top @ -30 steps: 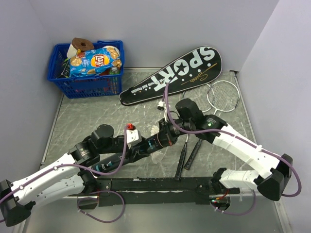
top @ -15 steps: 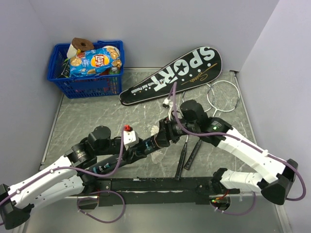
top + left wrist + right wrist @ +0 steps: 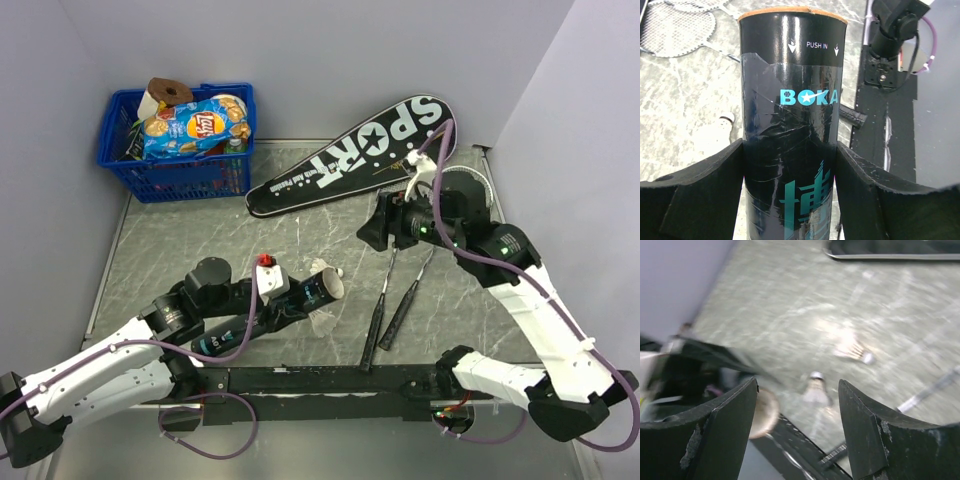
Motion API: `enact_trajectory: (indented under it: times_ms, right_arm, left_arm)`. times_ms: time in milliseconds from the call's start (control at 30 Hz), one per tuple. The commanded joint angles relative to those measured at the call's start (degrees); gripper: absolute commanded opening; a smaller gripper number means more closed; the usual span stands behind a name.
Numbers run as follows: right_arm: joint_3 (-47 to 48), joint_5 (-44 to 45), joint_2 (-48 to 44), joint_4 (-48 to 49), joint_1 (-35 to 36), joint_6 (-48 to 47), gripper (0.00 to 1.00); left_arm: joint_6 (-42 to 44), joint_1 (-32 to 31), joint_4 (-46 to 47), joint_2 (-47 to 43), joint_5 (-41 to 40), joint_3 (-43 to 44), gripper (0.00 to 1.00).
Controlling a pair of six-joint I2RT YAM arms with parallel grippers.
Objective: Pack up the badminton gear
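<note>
My left gripper (image 3: 292, 300) (image 3: 790, 150) is shut on the dark tube (image 3: 312, 292) (image 3: 790, 115), whose open mouth (image 3: 762, 412) points to the right. Well apart from the tube, my right gripper (image 3: 368, 236) (image 3: 797, 385) hangs open and empty above the table. One white shuttlecock (image 3: 816, 390) (image 3: 323, 322) (image 3: 715, 135) lies on the table near the tube's mouth, and a second shuttlecock (image 3: 852, 349) lies farther off. Two rackets (image 3: 380, 310) lie with their black handles toward me, their heads partly hidden under the right arm. The black SPORT cover (image 3: 360, 155) lies at the back.
A blue basket (image 3: 180, 165) of snacks stands at the back left corner. Grey walls close in the table on the left, back and right. The black base rail (image 3: 330, 380) runs along the near edge.
My right gripper has opened and drawn back up and to the right, away from the tube's mouth. The left gripper still holds the tube in nearly the same place.
</note>
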Motion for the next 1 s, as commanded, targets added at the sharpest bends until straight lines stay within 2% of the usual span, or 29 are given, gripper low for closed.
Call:
enact_trajectory:
  times_ms: [0,100,200,333,433,533,700,967]
  right_arm:
    - [-3.77,8.8,0.85,-6.64,-0.98,-0.42,0.73]
    - [-10.27,7.41,0.6,-4.37,-1.07,2.47,0.72]
    - [-19.67,2.24,-1.24,3.77,-0.98,9.14,0.73]
    - [-33.1,-1.21,-3.18,13.9,-0.02,23.35,0.72]
    - [-38.13,-0.78,-3.01,19.61,3.14,31.62,0.72]
    - [-39.9,1.24,-1.43,22.43,6.83,38.57,0.73]
    - [-41.4,3.8,1.12,26.22,11.49,48.78,0.75]
    - [-40.35,6.96,5.94,29.57,16.94,56.36,0.74]
  left_arm:
    - [0.39,-0.24,2.57,-0.67,-3.36,1.52,0.01]
    - [0.21,-0.33,2.13,-1.19,-9.07,1.78,0.01]
    - [0.04,-0.24,2.65,-2.33,-15.31,1.52,0.01]
    - [-0.22,-0.24,3.18,-4.35,-21.38,1.25,0.01]
    - [-0.58,-0.24,3.36,-5.06,-24.73,1.34,0.01]
    - [-1.28,-0.24,3.1,-5.24,-28.42,1.6,0.01]
    - [-2.07,-0.24,2.74,-5.5,-27.55,2.31,0.01]
    - [-3.3,-0.24,4.76,-8.93,-27.11,1.52,0.01]
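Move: The near shuttlecock lies about 9 cm back, 13 cm left and 32 cm below the empty right hand. From that hand, the far shuttlecock is some 4 cm ahead and 13 cm left, on the table; the tube's mouth is roughly 8 cm back, 12 cm left and 9 cm below. The left hand, holding the tube, has the near shuttlecock level with it, about 8 cm right and 20 cm below. Right hand sinks about 22 cm, tipping down, towards the near shuttlecock; left swings its tube counter-clockwise some 25 degrees. ##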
